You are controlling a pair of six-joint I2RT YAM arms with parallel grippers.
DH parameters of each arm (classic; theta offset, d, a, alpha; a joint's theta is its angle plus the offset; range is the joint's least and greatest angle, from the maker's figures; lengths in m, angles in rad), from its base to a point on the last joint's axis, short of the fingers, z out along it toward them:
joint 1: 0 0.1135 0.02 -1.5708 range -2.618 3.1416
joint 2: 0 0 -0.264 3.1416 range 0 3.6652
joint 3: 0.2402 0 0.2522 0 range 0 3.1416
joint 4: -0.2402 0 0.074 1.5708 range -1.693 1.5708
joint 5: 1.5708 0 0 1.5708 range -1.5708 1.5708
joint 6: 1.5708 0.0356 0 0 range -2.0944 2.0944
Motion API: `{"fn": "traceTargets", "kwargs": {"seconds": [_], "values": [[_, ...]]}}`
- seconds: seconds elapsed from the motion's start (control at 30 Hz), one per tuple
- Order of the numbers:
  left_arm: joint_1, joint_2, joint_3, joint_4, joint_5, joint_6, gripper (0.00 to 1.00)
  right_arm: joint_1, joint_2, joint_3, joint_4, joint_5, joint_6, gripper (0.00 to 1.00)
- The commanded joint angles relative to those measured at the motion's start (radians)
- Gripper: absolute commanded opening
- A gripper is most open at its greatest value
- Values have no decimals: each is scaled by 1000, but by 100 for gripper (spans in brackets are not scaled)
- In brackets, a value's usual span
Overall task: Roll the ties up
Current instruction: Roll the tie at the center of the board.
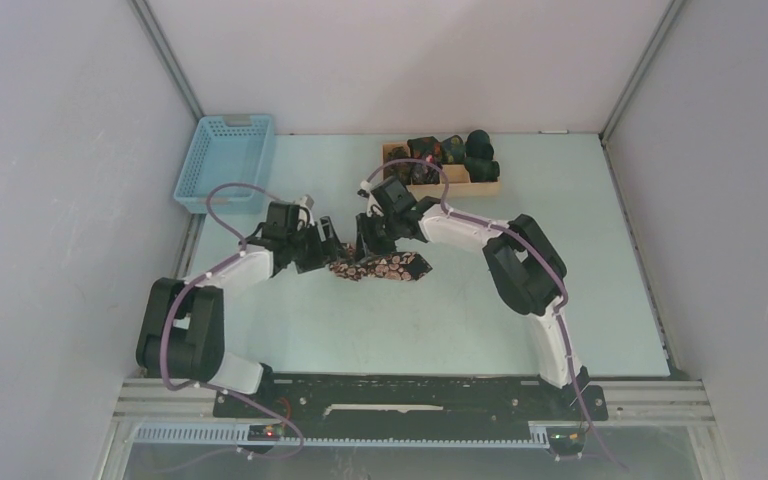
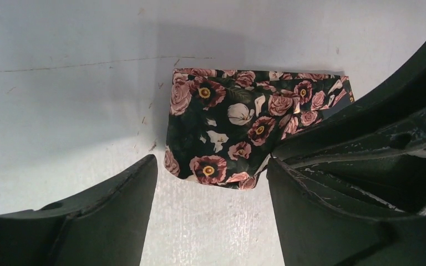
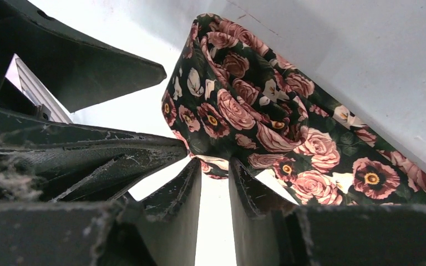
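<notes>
A dark tie (image 1: 385,267) printed with pink roses lies partly folded on the table between my two arms. In the left wrist view its folded end (image 2: 244,124) sits just past my left gripper (image 2: 212,160), whose jaws stand wide apart and hold nothing. My right gripper (image 3: 215,162) has narrowed its fingers over the lower edge of the tie's rolled end (image 3: 255,111), and no fabric is pinched between the tips. From above, the left gripper (image 1: 322,250) and the right gripper (image 1: 370,243) stand close together over the tie's left end.
A wooden tray (image 1: 480,185) at the back holds several dark rolled ties (image 1: 450,150). A blue plastic basket (image 1: 225,160) stands at the back left. The right gripper's dark body (image 2: 377,133) fills the right side of the left wrist view.
</notes>
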Motion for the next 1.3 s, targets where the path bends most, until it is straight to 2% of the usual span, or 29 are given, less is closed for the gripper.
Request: {"fn": "traceTargets", "kwargs": {"seconds": [0.0,0.67,0.93,1.27], "values": [[12,31,-26,94,59,31,78,-16,13,20,11,10,-2,28],[14,109,-78,254,172,13,76,-25,35,-29,15,-5,-8,27],[13,126,-122,344,228,-33,60,-29,30,-20,18,-4,-6,26],[13,98,-140,364,211,-44,41,-49,-23,4,-5,-1,-10,27]]}}
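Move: The folded, part-rolled end of the tie lies about 4 cm to the right of the left hand and some 4 cm below, level with it fore and aft. From the right hand the same bundle is about 3 cm to the left and 3 cm below. The tie's flat tail runs out to a dark tip roughly 12 cm to the right of the right hand and 1 cm nearer the base. The box of rolled ties stands about 18 cm ahead of the right hand and 15 cm to its right. The tie's folded end is taken between the left fingers: that hand sinks and works to the right, about 3 cm each way, tilting some 10 degrees with its left side dropping, then half closes to pinch the bundle's left part. The right hand, its fingers held almost shut at the bundle's right side, settles about 2 cm down and slightly right, bearing on the cloth. ##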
